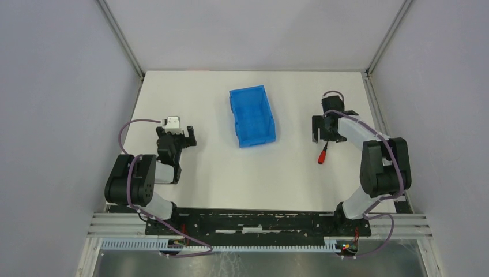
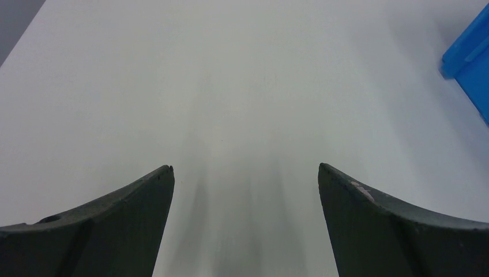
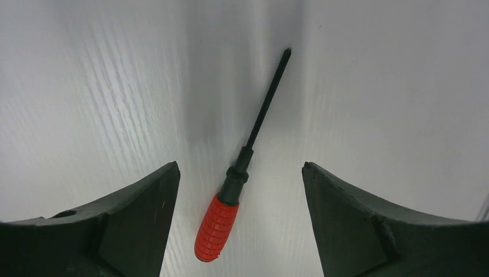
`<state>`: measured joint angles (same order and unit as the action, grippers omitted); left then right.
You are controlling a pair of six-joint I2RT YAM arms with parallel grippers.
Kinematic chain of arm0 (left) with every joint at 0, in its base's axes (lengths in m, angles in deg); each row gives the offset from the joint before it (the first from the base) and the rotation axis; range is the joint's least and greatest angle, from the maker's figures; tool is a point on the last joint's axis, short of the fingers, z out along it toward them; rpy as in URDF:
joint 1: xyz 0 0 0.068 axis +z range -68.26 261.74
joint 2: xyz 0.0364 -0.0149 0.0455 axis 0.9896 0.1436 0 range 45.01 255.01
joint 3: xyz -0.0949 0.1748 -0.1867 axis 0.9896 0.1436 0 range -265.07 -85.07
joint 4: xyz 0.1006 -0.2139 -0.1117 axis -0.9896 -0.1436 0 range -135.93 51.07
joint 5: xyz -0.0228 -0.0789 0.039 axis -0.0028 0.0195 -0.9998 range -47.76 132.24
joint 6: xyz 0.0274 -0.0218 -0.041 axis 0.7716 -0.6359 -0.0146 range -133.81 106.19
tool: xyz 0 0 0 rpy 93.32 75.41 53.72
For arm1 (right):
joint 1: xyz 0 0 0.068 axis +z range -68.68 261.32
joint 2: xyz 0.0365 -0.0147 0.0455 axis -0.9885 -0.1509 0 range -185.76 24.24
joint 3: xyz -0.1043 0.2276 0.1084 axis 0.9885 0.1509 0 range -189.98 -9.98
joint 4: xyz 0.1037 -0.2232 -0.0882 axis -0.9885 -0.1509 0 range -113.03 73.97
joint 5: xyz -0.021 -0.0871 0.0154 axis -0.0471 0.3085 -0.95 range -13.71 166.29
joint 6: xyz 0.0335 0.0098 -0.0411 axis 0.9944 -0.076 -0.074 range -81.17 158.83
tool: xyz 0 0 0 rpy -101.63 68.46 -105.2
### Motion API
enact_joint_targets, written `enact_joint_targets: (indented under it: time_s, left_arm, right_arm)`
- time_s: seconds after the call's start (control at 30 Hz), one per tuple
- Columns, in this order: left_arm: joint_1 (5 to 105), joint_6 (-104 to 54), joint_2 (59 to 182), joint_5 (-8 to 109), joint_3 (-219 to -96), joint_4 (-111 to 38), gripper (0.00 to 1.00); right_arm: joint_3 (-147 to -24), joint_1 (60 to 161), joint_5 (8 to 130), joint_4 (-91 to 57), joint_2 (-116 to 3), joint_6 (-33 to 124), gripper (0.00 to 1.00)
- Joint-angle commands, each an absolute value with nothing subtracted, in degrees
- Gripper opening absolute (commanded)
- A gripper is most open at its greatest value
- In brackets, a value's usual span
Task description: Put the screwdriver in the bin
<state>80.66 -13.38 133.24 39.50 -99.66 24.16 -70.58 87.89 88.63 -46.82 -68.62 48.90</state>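
Observation:
The screwdriver lies flat on the white table, right of centre; it has a short red handle and a thin dark shaft. In the right wrist view the screwdriver lies between the two dark fingers, its handle nearer the left finger and touching neither. My right gripper hangs open just above it, and the top view shows that gripper over the shaft end. The blue bin stands mid-table, to the left of the screwdriver. Far left, my left gripper is open with nothing in it.
In the left wrist view only bare white table lies under the left gripper, with a corner of the bin at the upper right. Grey walls with metal posts close in the table at the sides and back.

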Motion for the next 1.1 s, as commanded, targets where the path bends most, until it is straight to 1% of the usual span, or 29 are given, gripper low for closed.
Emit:
enact_joint_targets:
  time_s: [0.0, 0.07, 0.1, 0.17, 0.2, 0.23, 0.3, 0.33, 0.37, 0.43, 0.6, 0.73, 0.83, 0.93, 1.0, 1.07]
  left_arm:
    - [80.6, -15.2, 132.6, 39.2, -99.8, 26.5, 1.00]
    - [80.6, -15.2, 132.6, 39.3, -99.8, 26.5, 1.00]
    - [80.6, -15.2, 132.6, 39.3, -99.8, 26.5, 1.00]
    - [80.6, -15.2, 132.6, 39.2, -99.8, 26.5, 1.00]
    - [80.6, -15.2, 132.6, 39.3, -99.8, 26.5, 1.00]
    - [80.6, -15.2, 132.6, 39.3, -99.8, 26.5, 1.00]
    - [80.6, -15.2, 132.6, 39.3, -99.8, 26.5, 1.00]
    - [80.6, -15.2, 132.6, 39.3, -99.8, 26.5, 1.00]
    - [80.6, -15.2, 132.6, 39.3, -99.8, 26.5, 1.00]
    - [80.6, -15.2, 132.6, 39.3, -99.8, 26.5, 1.00]
    - [80.6, -15.2, 132.6, 39.3, -99.8, 26.5, 1.00]
    - [80.6, -15.2, 132.6, 39.3, -99.8, 26.5, 1.00]
    - [80.6, -15.2, 132.6, 39.3, -99.8, 26.5, 1.00]
    - [80.6, -15.2, 132.6, 39.3, -99.8, 26.5, 1.00]
    - [80.6, -15.2, 132.6, 39.3, -99.8, 26.5, 1.00]
    - [80.6, -15.2, 132.6, 39.3, -99.8, 26.5, 1.00]
  right_arm:
    - [-66.9, 87.8, 86.4, -45.4, -69.6, 50.3, 0.83]
    - [-63.5, 87.3, 85.6, -43.5, -69.0, 50.7, 0.78]
    - [-62.0, 87.2, 84.9, -42.5, -68.6, 50.9, 0.74]
    - [-59.5, 87.1, 83.6, -41.3, -68.3, 51.2, 0.64]
    - [-59.0, 87.0, 82.8, -41.0, -68.4, 51.1, 0.56]
    - [-58.5, 87.0, 82.3, -40.7, -68.6, 51.1, 0.47]
    - [-59.2, 86.6, 81.0, -41.1, -68.7, 50.6, 0.19]
    - [-60.4, 86.2, 80.5, -42.2, -68.8, 50.2, 0.08]
    - [-62.2, 85.8, 80.3, -43.5, -68.6, 49.6, 0.00]
    - [-67.9, 85.1, 80.3, -47.7, -67.9, 48.0, 0.00]
    - [-92.2, 84.5, 80.1, -67.1, -71.0, 41.5, 0.00]
    - [-106.0, 83.1, 81.5, -75.5, -73.3, 40.1, 0.00]
    - [-112.1, 82.3, 81.2, -76.3, -74.7, 42.2, 0.00]
    - [-114.5, 82.9, 76.4, -73.8, -75.5, 45.2, 0.00]
    - [-114.1, 85.9, 74.2, -69.3, -74.9, 48.1, 0.00]
    - [-112.9, 90.9, 74.4, -63.1, -73.6, 50.0, 0.00]
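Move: The screwdriver lies flat on the table almost under the open right gripper, its middle about 3 cm back, 1 cm left and 5 cm below, with the red handle end towards the robot. The blue bin stands some 32 cm to the left of the right gripper and 9 cm farther out, its middle about level in height. From the left hand, the screwdriver is roughly 63 cm to the right, 4 cm back and 7 cm below. The screwdriver is pinched at its black collar, just ahead of the red grip, after the right hand sinks about 4 cm and draws back nearly as far, closing its open fingers there. Keeping hold, the hand then lifts quickly, some 22 cm up and about half as far forward, the fingers swinging up to point more forward. ##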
